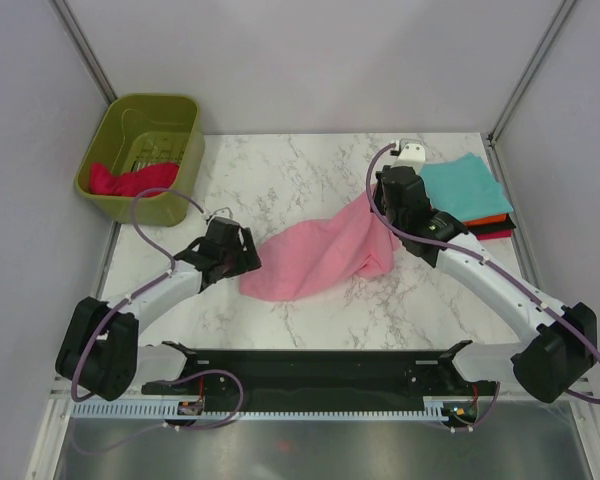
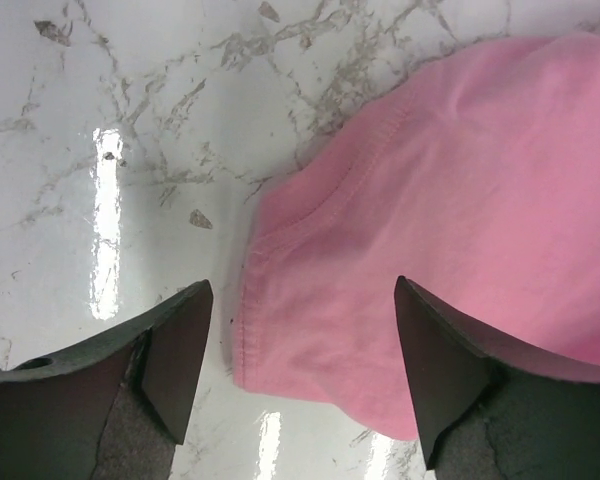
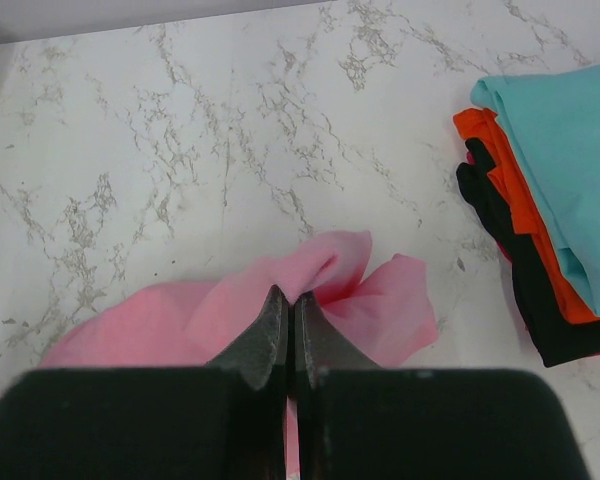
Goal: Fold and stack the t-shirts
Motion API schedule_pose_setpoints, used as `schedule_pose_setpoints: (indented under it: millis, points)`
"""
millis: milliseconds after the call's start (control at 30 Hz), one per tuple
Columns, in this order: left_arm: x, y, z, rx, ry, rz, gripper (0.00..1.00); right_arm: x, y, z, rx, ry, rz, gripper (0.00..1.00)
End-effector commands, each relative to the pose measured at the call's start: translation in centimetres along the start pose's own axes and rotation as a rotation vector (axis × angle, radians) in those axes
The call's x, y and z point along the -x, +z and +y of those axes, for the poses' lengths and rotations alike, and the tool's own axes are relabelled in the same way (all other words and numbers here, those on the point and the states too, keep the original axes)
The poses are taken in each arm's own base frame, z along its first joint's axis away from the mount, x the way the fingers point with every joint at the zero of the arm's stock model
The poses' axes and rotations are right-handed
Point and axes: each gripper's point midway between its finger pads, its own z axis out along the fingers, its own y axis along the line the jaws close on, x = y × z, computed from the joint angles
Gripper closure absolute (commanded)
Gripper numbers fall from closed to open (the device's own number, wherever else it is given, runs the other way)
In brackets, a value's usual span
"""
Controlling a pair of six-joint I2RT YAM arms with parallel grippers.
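A light pink t-shirt [image 1: 325,255] lies bunched across the middle of the marble table. My right gripper [image 1: 382,198] is shut on its upper right part and holds that part lifted; the pinched cloth [image 3: 325,275] shows at its closed fingertips [image 3: 289,303]. My left gripper [image 1: 248,262] is open at the shirt's lower left end, its jaws either side of the hemmed corner [image 2: 280,330]. A stack of folded shirts sits at the far right, teal [image 1: 465,185] on top, then orange [image 1: 492,219], black and magenta. A crimson shirt [image 1: 123,181] lies in the basket.
The olive-green plastic basket [image 1: 185,120] stands at the far left corner of the table. Grey walls with metal posts close in the back and sides. A black rail [image 1: 310,370] runs along the near edge between the arm bases.
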Motion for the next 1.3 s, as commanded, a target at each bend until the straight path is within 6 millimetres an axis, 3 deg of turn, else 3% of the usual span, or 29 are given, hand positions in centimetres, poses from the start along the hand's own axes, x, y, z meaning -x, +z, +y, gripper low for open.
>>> schedule_pose_setpoints:
  millis: [0, 133, 233, 300, 333, 533, 700, 767, 800, 833, 900, 967, 1000, 1267]
  points:
    - [-0.7, 1.0, 0.6, 0.027, -0.040, 0.029, 0.21, 1.8, -0.6, 0.8, 0.045, 0.050, -0.057, 1.00]
    - [-1.9, 2.1, 0.4, 0.009, -0.058, 0.103, 0.31, 1.7, -0.6, 0.8, 0.048, 0.050, -0.054, 1.00]
    - [-2.0, 2.4, 0.1, -0.018, -0.060, 0.120, 0.56, 1.9, -0.8, 0.8, 0.050, 0.053, -0.061, 1.00]
    - [-1.9, 2.2, -0.3, -0.046, -0.054, 0.119, 0.91, 2.0, -1.1, 0.7, 0.053, 0.058, -0.067, 1.00]
    - [-1.6, 2.0, -0.5, -0.054, -0.051, 0.108, 0.98, 2.1, -1.2, 0.6, 0.052, 0.058, -0.069, 1.00]
    - [0.5, -0.6, -1.7, -0.134, -0.057, 0.011, 0.98, 2.1, -1.5, 0.4, 0.054, 0.056, -0.074, 1.00]
    - [4.3, -6.0, -3.5, -0.240, -0.085, -0.150, 0.98, 3.0, -2.7, -0.2, 0.053, 0.062, -0.105, 1.00]
    - [4.9, -8.1, -4.3, -0.290, -0.089, -0.168, 0.98, 3.7, -3.7, -0.5, 0.059, 0.071, -0.124, 1.00]
    - [5.8, -10.5, -4.5, -0.324, -0.093, -0.217, 0.98, 4.0, -4.2, -0.5, 0.069, 0.077, -0.134, 1.00]
    - [6.2, -11.6, -4.6, -0.341, -0.094, -0.241, 0.98, 4.2, -4.6, -0.6, 0.078, 0.081, -0.142, 1.00]
    - [7.8, -15.7, -4.6, -0.391, -0.090, -0.351, 0.98, 5.4, -6.3, -1.0, 0.097, 0.101, -0.183, 1.00]
    - [9.2, -18.2, -3.6, -0.365, -0.108, -0.449, 0.98, 6.3, -7.7, -1.4, 0.118, 0.119, -0.219, 1.00]
    - [10.0, -20.7, -3.2, -0.378, -0.112, -0.510, 0.98, 6.5, -8.1, -1.3, 0.132, 0.124, -0.226, 1.00]
    - [12.2, -30.0, -2.6, -0.471, -0.176, -0.702, 0.98, 9.1, -12.3, -0.8, 0.253, 0.162, -0.287, 1.00]
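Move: The left hand stands open over the left edge of the pink t-shirt, which lies practically straight below it, some 4 cm down. The olive bin is about 20 cm farther out and 24 cm to its left. The right hand already holds the shirt's other end up. From that hand the left edge is roughly 26 cm left, 9 cm back and 22 cm down, and the folded stack about 18 cm right, 5 cm ahead and 19 cm down. Sink the left gripper about 3 cm onto the pink t-shirt's left edge and shut the fingers to pinch it. Then raise it faster and faster, some 30 cm, pulling back towards the base late on and tipping the fingers up. Keep the right grip; hold still at first, then lift about 10 cm and draw back too. ##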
